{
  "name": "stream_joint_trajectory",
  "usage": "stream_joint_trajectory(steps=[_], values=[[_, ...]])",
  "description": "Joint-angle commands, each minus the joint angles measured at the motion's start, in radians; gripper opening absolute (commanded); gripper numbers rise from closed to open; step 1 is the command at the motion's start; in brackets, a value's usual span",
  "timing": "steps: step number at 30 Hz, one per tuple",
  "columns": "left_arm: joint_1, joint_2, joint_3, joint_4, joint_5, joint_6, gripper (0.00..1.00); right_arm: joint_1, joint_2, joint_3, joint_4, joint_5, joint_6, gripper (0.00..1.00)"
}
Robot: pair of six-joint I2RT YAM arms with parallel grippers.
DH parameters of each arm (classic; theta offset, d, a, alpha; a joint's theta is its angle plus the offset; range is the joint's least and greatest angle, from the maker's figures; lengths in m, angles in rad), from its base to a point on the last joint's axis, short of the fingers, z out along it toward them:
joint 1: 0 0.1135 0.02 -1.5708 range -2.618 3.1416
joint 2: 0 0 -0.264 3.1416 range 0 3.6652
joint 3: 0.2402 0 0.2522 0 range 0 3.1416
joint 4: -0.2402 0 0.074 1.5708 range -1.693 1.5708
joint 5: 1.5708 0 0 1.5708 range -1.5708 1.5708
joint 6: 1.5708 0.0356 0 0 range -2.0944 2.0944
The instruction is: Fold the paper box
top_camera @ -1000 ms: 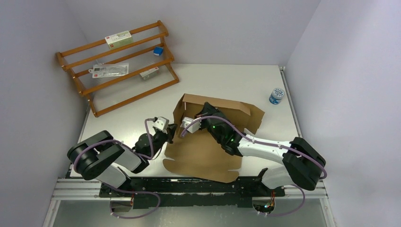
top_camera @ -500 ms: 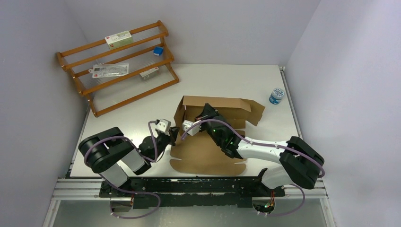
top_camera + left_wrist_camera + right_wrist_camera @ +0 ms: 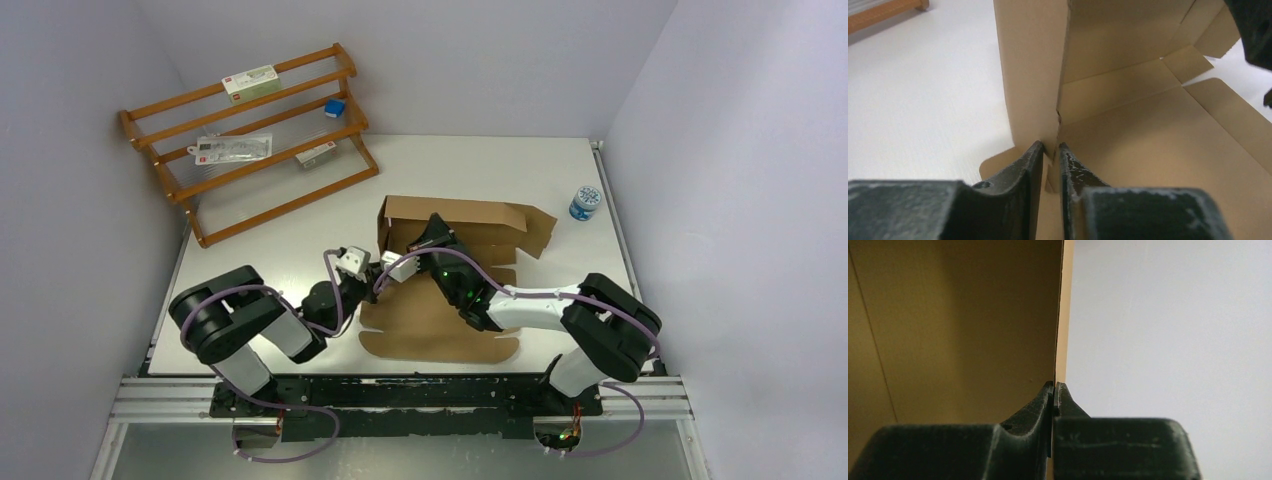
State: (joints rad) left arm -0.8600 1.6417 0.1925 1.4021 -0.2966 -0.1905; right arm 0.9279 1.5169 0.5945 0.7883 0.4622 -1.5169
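Observation:
The paper box (image 3: 440, 325) is a brown cardboard sheet lying flat in front of the arms, with its back wall (image 3: 455, 212) and left side flap folded up. My left gripper (image 3: 374, 270) sits low at the box's left corner. In the left wrist view its fingers (image 3: 1050, 148) stand a narrow gap apart, and the upright flap's lower edge (image 3: 1030, 90) sits just at their tips. My right gripper (image 3: 424, 238) reaches over the sheet to the raised wall. In the right wrist view it (image 3: 1054, 385) is shut on the thin edge of a cardboard panel (image 3: 958, 315).
A wooden rack (image 3: 250, 130) with small packets and a blue cube leans at the back left. A small jar with a blue lid (image 3: 585, 202) stands at the back right. Grey walls close in the white table (image 3: 280, 250) on both sides.
The box has slid back and its walls stand more upright. My left gripper moved right to the box's corner and its jaws parted a little. The right gripper kept its grip.

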Motion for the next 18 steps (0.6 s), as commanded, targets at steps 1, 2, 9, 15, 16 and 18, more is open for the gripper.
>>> stream_joint_trajectory(steps=[1, 2, 9, 15, 16, 18], values=[[-0.009, -0.016, -0.028, 0.032, 0.05, -0.001, 0.28, -0.011, 0.0, 0.009, -0.017, -0.055, 0.006, 0.0], [-0.009, -0.034, -0.025, 0.013, 0.047, 0.002, 0.33, -0.013, -0.001, 0.01, -0.021, -0.058, 0.007, 0.0], [-0.009, -0.277, 0.001, -0.193, 0.035, 0.059, 0.55, -0.025, 0.0, 0.013, -0.04, -0.073, 0.014, 0.0], [0.042, -0.537, 0.032, -0.39, 0.038, 0.126, 0.62, -0.035, 0.001, 0.011, -0.039, -0.081, 0.025, 0.0], [0.075, -0.574, 0.048, -0.428, 0.073, 0.116, 0.62, -0.035, -0.001, 0.011, -0.045, -0.084, 0.026, 0.0], [0.132, -0.628, 0.069, -0.462, 0.134, 0.103, 0.61, -0.036, -0.007, 0.014, -0.055, -0.085, 0.027, 0.0]])
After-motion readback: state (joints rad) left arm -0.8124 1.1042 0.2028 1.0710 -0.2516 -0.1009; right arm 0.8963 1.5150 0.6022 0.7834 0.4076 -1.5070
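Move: The left hand has its nearly shut fingers at the lower near corner of the standing left side flap, whose middle lies about 7 cm ahead, 1 cm to the right and 5 cm above. The top flap's middle is some 9 cm ahead, 14 cm to the right and 11 cm up. From the right hand, which holds the top flap's near edge, the side flap's middle lies about 9 cm left, 1 cm ahead and 6 cm lower. The left hand spreads its fingers wide and rises some 10 cm beside the side flap's near edge, tilting up. ##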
